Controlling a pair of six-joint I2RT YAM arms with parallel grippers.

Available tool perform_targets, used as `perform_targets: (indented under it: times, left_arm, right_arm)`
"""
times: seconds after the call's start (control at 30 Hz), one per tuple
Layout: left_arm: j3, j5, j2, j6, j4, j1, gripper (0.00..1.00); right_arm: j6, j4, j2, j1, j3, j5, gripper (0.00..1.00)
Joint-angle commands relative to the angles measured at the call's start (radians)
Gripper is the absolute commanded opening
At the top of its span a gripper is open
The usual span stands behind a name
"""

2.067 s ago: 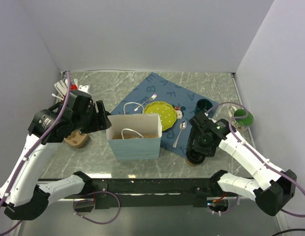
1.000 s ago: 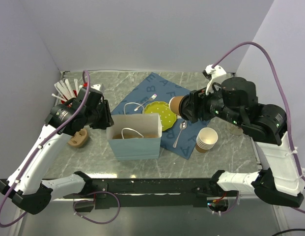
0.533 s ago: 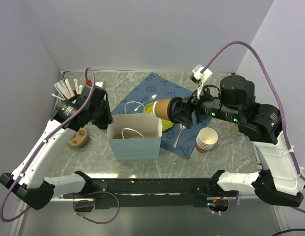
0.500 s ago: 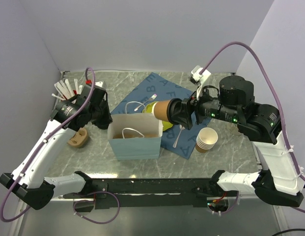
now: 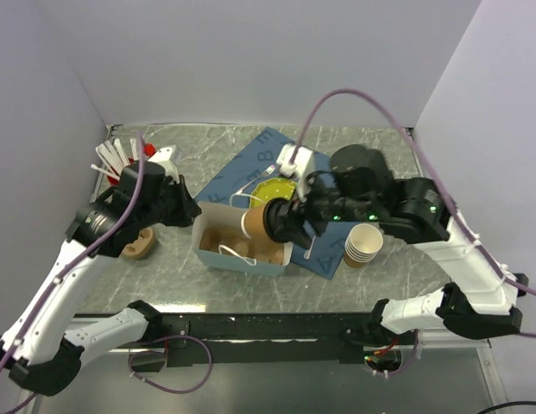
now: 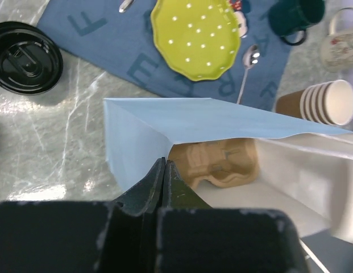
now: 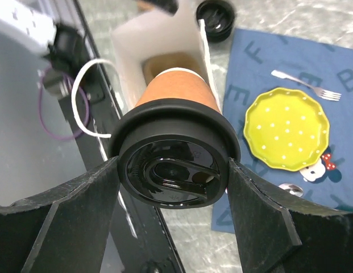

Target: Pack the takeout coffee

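The takeout coffee point(image 5: 257, 222), a tan cup with a black lid point(image 7: 173, 162), lies on its side in my right gripper point(image 5: 281, 222), which is shut on it at the lid. Its base points into the mouth of the light blue paper bag point(image 5: 250, 264). In the right wrist view the cup body point(image 7: 176, 88) reaches toward the bag's white inside point(image 7: 159, 40). My left gripper point(image 6: 163, 166) is shut on the bag's left rim point(image 6: 148, 136) and holds the bag tipped and open. A tan cup carrier point(image 6: 221, 162) lies inside the bag.
A stack of lidless cups point(image 5: 362, 244) stands right of the bag. The blue mat point(image 5: 276, 151) carries a yellow plate point(image 6: 196, 37), a spoon point(image 6: 247, 62) and a fork point(image 7: 307, 85). A loose black lid point(image 6: 25, 57) lies left of the mat. A green mug point(image 6: 295, 17) stands at the far right.
My left gripper has closed on the bag's rim and tipped the bag open toward the right. My right arm has carried the cup left and up to the bag's mouth.
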Motion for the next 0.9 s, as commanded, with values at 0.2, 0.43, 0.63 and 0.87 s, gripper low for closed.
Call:
perform_targets:
  times: [0.2, 0.43, 0.63, 0.87]
  left_arm:
    - [-0.117, 0.153, -0.188, -0.033, 0.11, 0.0, 0.01]
    - [-0.18, 0.218, -0.305, 0.039, 0.168, 0.0, 0.01]
    - [-0.183, 0.23, -0.291, 0.061, 0.123, 0.0, 0.13]
    - [-0.131, 0.057, -0.285, -0.044, -0.01, 0.0, 0.46]
  right_arm:
    - [-0.091, -0.05, 0.147, 0.26, 0.013, 0.414, 0.35]
    - [-0.111, 0.044, 0.19, 0.31, -0.082, 0.474, 0.34]
    - [-0.133, 0.097, 0.188, 0.335, -0.169, 0.485, 0.34]
    - [-0.104, 0.171, 0.158, 0.399, -0.286, 0.548, 0.33]
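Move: My right hand holds the lidded coffee cup sideways above the bag. The cup holder in the bag's bottom lies about 11 cm to its left, 7 cm ahead and some 32 cm down; the green plate is about 20 cm straight ahead, the spoon 11 cm ahead and 9 cm right. From my left hand the holder is about 9 cm right, level with it and 23 cm below, and the loose black lid is 11 cm ahead and 7 cm left. I lower the cup through the bag's mouth towards the holder, my right hand sinking about 13 cm and going 6 cm left while the wrist tips some 30 degrees so the cup's base points more steeply down; the grip stays. My left hand, still shut on the bag's left rim, draws it back about 6 cm, stops, then opens its fingers. ##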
